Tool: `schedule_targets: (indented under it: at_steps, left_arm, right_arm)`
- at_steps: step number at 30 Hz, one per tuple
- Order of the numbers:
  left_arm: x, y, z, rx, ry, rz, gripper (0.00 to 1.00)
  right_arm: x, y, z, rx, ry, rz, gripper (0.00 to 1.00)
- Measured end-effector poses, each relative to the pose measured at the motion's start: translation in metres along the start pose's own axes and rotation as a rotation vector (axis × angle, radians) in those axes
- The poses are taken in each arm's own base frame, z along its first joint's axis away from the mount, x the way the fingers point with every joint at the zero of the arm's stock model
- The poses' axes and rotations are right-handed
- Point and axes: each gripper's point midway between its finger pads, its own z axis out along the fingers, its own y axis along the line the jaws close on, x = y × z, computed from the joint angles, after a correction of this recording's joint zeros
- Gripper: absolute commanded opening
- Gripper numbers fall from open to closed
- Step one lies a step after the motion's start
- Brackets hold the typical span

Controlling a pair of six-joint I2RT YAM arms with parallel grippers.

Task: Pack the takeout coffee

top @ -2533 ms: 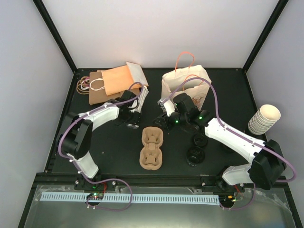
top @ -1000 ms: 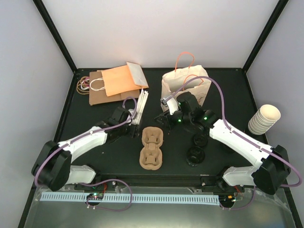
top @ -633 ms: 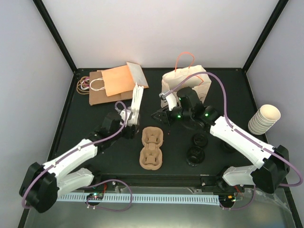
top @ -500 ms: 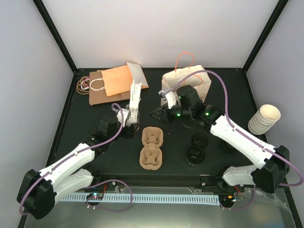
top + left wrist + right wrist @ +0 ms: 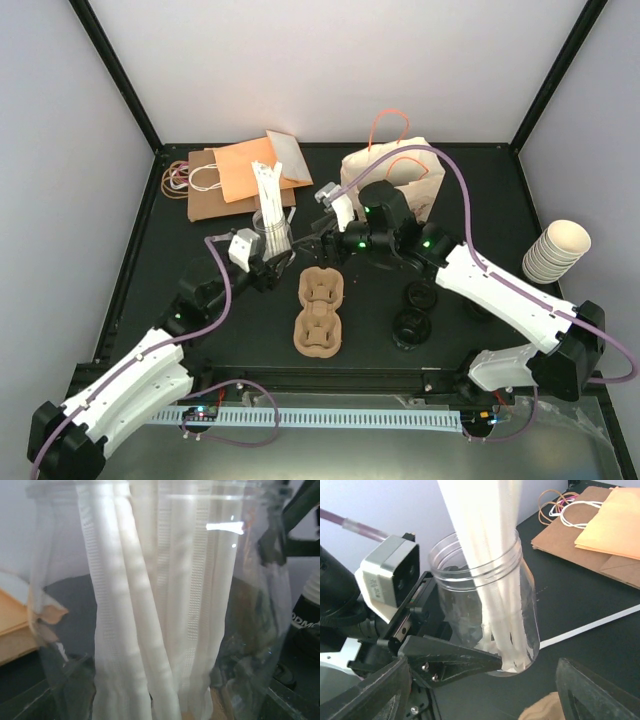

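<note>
The takeout coffee is out of view in every frame. My left gripper (image 5: 270, 262) is shut on a clear plastic jar (image 5: 273, 234) of white wrapped straws (image 5: 265, 190) and holds it upright above the table, left of centre. That jar (image 5: 160, 605) fills the left wrist view. In the right wrist view the jar (image 5: 485, 605) is straight ahead, with a black left finger (image 5: 455, 662) pressed along its lower side. My right gripper (image 5: 485, 700) stands open just short of the jar, nothing between its fingers; from above, the right gripper (image 5: 320, 240) is immediately right of the jar.
A brown pulp cup carrier (image 5: 319, 310) lies mid-table. Black lids (image 5: 414, 310) lie to its right. A cream paper bag (image 5: 395, 180) stands at the back, flat orange and brown bags (image 5: 240, 172) lie back left, a stack of cream cups (image 5: 557, 250) sits far right. One loose straw (image 5: 590, 627) lies flat.
The left arm has drawn back toward the near left, bringing the jar upright and leftward. The right gripper followed to the left and its jaws spread wider.
</note>
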Motion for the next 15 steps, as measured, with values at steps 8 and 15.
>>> schedule_targets:
  at_steps: [8,15]
  left_arm:
    - [-0.025,-0.021,-0.012,0.1,-0.096,0.028,0.46]
    - [-0.027,-0.036,-0.014,0.176,-0.095,0.037,0.46]
  right_arm:
    - [-0.014,0.017,0.002,-0.01,-0.068,-0.106,1.0]
    - [-0.04,0.031,-0.007,-0.02,-0.182,-0.217,1.0]
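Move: The left hand already holds the clear jar of straws. From the right hand, whose open fingers point left and down, the exposed straws stand about 7 cm to the left, 3 cm ahead and 5 cm up; from the left hand they are some 11 cm straight up and 1 cm ahead. The cup carrier lies about 6 cm back of the right hand and 28 cm below it, not off to either side; the paper bag is 13 cm ahead, 16 cm right and 17 cm below. Still gripping the jar by its sides, the left hand lifts it about 3.5 cm more, drawing back and slightly right and turning clockwise a little. The right hand rises some 5 cm beside the jar and edges left towards the straws, rolling about 15 degrees while its fingers spread fully open; no touch on the straws is visible. ##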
